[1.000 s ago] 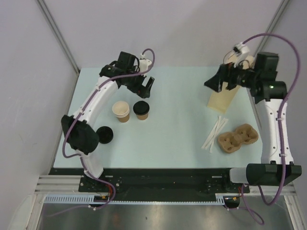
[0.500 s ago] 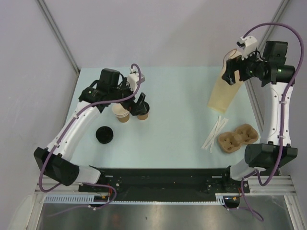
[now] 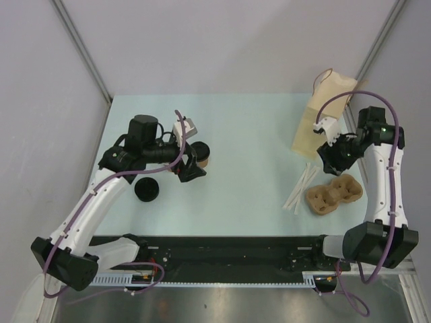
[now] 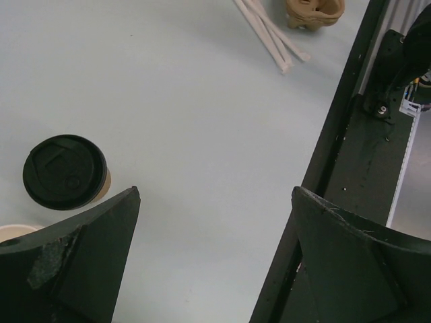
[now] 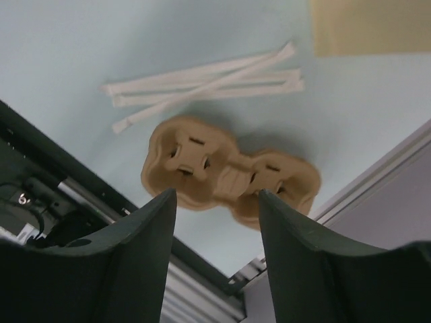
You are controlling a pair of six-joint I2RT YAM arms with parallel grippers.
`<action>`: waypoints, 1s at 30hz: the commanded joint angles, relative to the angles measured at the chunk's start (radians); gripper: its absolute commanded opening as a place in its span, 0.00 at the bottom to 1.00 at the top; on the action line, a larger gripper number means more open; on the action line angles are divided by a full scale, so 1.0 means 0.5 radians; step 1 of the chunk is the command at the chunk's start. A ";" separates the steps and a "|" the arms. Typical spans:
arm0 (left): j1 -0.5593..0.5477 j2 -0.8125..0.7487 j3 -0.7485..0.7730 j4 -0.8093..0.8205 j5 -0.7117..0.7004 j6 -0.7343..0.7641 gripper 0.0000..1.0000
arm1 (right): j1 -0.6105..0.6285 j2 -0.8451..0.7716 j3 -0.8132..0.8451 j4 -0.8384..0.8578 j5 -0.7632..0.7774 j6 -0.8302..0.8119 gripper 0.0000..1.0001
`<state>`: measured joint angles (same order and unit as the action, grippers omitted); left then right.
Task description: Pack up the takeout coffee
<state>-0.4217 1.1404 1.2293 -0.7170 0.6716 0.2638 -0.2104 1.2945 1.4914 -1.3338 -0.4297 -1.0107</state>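
One takeout coffee cup (image 3: 200, 153) (image 4: 65, 171), tan with a black lid, stands left of centre. The white rim of a second, unlidded cup (image 4: 12, 233) shows at the left wrist view's edge; from above my left arm mostly hides it. A loose black lid (image 3: 147, 189) lies nearer the front. My left gripper (image 3: 190, 165) (image 4: 215, 192) hangs open just beside the lidded cup, with only bare table between its fingers. My right gripper (image 3: 328, 156) (image 5: 217, 194) hovers open above the brown pulp tray (image 3: 335, 192) (image 5: 229, 171), holding nothing.
A tall tan paper bag (image 3: 323, 114) (image 5: 370, 27) stands at the back right. Wrapped white straws (image 3: 302, 187) (image 5: 202, 84) lie left of the tray. The table's black front rail (image 4: 350, 155) shows beside my left gripper's right finger only in the left wrist view.
My left gripper came up and toward the front, alongside the cups. My right arm swung from the bag's top down to above the tray, and its jaws narrowed.
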 commanded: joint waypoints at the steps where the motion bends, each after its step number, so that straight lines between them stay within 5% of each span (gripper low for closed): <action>1: -0.046 -0.115 -0.090 0.182 0.114 -0.079 0.99 | -0.064 0.089 -0.154 -0.045 0.203 -0.151 0.53; 9: -0.046 -0.176 -0.207 0.268 0.096 -0.172 0.99 | -0.355 0.365 -0.362 0.201 0.258 0.229 0.44; 16: -0.043 -0.149 -0.280 0.366 0.142 -0.245 0.99 | -0.374 0.433 -0.522 0.370 0.264 0.441 0.41; 24: -0.046 -0.185 -0.366 0.373 0.172 -0.270 0.99 | -0.392 0.243 -0.599 0.321 0.402 0.460 0.40; 30: -0.052 -0.195 -0.333 0.210 0.188 -0.239 0.98 | -0.711 0.120 -0.599 0.275 0.513 0.460 0.41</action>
<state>-0.4412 1.0710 1.0481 -0.5747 0.7231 0.1474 -0.4683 1.4113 1.1831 -1.1732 -0.2245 -0.7959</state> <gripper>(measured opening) 0.985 0.405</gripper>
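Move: The cup carrier lies about 17 cm below the right hand, some 5 cm to its right and nearly level fore and aft. The straws lie roughly 7 cm left of this hand, 2 cm ahead and 19 cm down; the paper bag stands about 20 cm ahead, 2 cm left, its middle 7 cm lower. From the left hand the cup carrier is some 49 cm right, 2 cm ahead and 20 cm below. Right hand sinks some 13 cm above the cup carrier, shifting right, turning clockwise, fingers narrowing, then rises slightly. ##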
